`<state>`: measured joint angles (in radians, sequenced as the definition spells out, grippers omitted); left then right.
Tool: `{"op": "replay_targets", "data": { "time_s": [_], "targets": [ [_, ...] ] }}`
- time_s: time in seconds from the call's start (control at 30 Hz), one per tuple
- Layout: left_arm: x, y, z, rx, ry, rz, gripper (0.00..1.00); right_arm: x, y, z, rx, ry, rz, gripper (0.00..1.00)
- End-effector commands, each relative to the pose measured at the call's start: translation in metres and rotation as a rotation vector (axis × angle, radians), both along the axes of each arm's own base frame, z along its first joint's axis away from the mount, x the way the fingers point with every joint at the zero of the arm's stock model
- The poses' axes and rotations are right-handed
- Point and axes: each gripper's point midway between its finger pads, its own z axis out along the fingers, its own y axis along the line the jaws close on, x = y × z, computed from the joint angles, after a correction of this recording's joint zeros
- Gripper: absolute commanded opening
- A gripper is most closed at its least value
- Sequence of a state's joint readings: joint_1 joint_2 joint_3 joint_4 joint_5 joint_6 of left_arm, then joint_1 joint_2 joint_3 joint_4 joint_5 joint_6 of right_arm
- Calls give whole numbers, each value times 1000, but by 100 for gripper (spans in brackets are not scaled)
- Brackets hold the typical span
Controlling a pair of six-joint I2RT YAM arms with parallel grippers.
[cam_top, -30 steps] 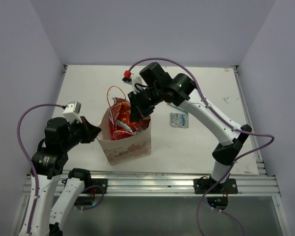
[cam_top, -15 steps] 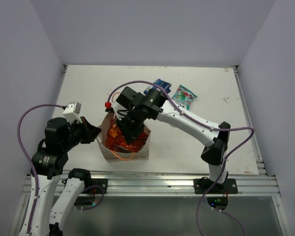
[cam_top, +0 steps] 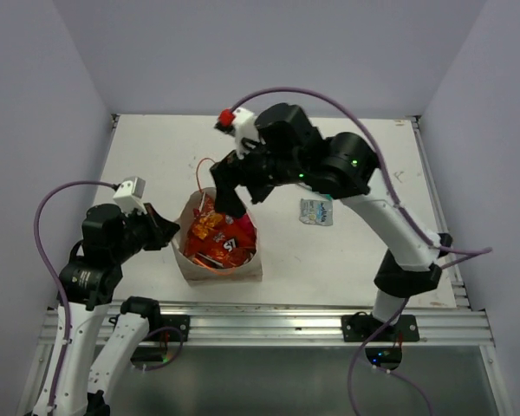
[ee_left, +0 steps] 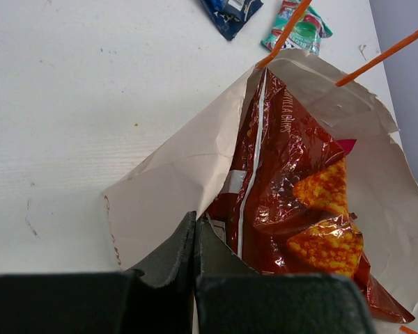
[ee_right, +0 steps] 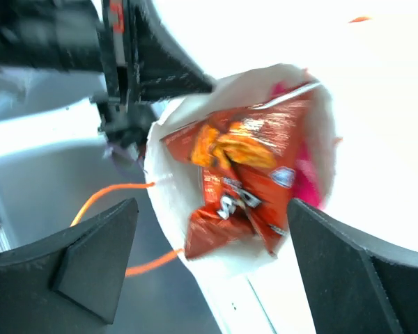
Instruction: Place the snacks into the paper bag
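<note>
The cream paper bag (cam_top: pixel 243 269) stands open at the table's near left. My left gripper (cam_top: pixel 162 232) is shut on its left rim; the left wrist view shows both fingers (ee_left: pixel 174 254) pinching the paper wall (ee_left: pixel 174 167). An orange-red snack packet (cam_top: pixel 215 236) lies loose inside, over a red-pink bag (ee_right: pixel 310 182). My right gripper (cam_top: pixel 232 199) hovers just above the bag's far rim, open and holding nothing; in its wrist view the packet (ee_right: pixel 244 167) lies below the spread fingers (ee_right: pixel 97 264). A silvery-grey packet (cam_top: pixel 316 211) lies on the table to the bag's right.
A blue packet (ee_left: pixel 230 8) and a green-white packet (ee_left: pixel 301 24) lie on the table beyond the bag, hidden under the right arm in the top view. One of the bag's orange cord handles (cam_top: pixel 201 172) sticks up at its far side. Walls enclose the table on three sides.
My right gripper pushed the orange-red packet down into the bag, opened and let it go, then rose back above the rim. The left gripper kept its hold.
</note>
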<state>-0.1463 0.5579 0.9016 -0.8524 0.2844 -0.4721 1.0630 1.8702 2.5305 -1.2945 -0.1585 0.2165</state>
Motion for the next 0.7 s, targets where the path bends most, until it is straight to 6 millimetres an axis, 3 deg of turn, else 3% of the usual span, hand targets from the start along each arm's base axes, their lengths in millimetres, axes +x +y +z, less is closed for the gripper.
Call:
{"op": "replay_targets", "data": {
  "time_s": [0.0,0.03,0.07,0.1,0.13,0.17,0.2,0.27,0.37,0.4,0.47,0.5,0.57,0.6,0.67],
  "targets": [
    [5,-4,2,-16,-5,-13,0,44,-59,37,76,-98,-257,93],
    [5,-4,3,-17,-5,-14,0,62,-69,36,96,-99,-328,93],
    [6,-5,2,-18,-4,-15,0,90,-102,36,94,-117,-455,93],
    [5,-5,3,-17,-6,-16,0,108,-117,25,67,-117,-526,93],
    [6,-5,3,-16,-4,-16,0,128,-130,0,8,-111,-606,93],
    [6,-4,2,-13,-3,-16,0,153,-155,-11,-19,-108,-703,93],
    [5,-4,3,-12,-3,-17,0,165,-166,-34,-70,-88,-750,93],
    [6,-4,3,-10,-2,-18,0,202,-192,-58,-125,-88,-868,93],
    [7,-5,3,-10,4,-19,0,238,-215,-94,-171,-57,-972,93],
    [7,-5,5,-11,-1,-21,0,250,-217,-121,-213,-16,-993,92],
    [8,-4,8,-8,-6,-12,0,268,-229,-145,-234,14,-1051,91],
    [9,-3,8,-6,-6,-10,0,273,-231,-169,-276,46,-1058,91],
    [8,-2,7,-1,1,-2,0,284,-241,-192,-316,62,-1093,90],
    [8,-1,9,2,-3,4,0,287,-245,-212,-361,84,-1099,90],
    [6,0,7,3,7,7,0,292,-256,-226,-405,81,-1122,90]
  ]
}}
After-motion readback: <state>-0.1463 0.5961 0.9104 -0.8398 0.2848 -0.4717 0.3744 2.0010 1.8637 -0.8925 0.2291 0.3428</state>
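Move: The mint candy packet lies about 32 cm ahead of the right hand, 27 cm to its right and 37 cm below. Nearer in, the silver Himalaya packet is roughly 18 cm ahead and 25 cm to the right; the blue packet is about 39 cm ahead and 12 cm to the right. The paper bag stands level with that hand, some 5 cm to its left and 28 cm down. From the left hand, the mint packet is about 31 cm ahead, 38 cm right and 23 cm below. Sweeping right with a slight rise off the paper bag, then forward and steeply down, the right hand crosses some 28 cm forward and 24 cm rightward to come over the mint packet, about 24 cm lower than it began. The wrist swings roughly 60 degrees clockwise, fingers staying wide open and touching nothing, while the left keeps its pinch on the bag's rim. ##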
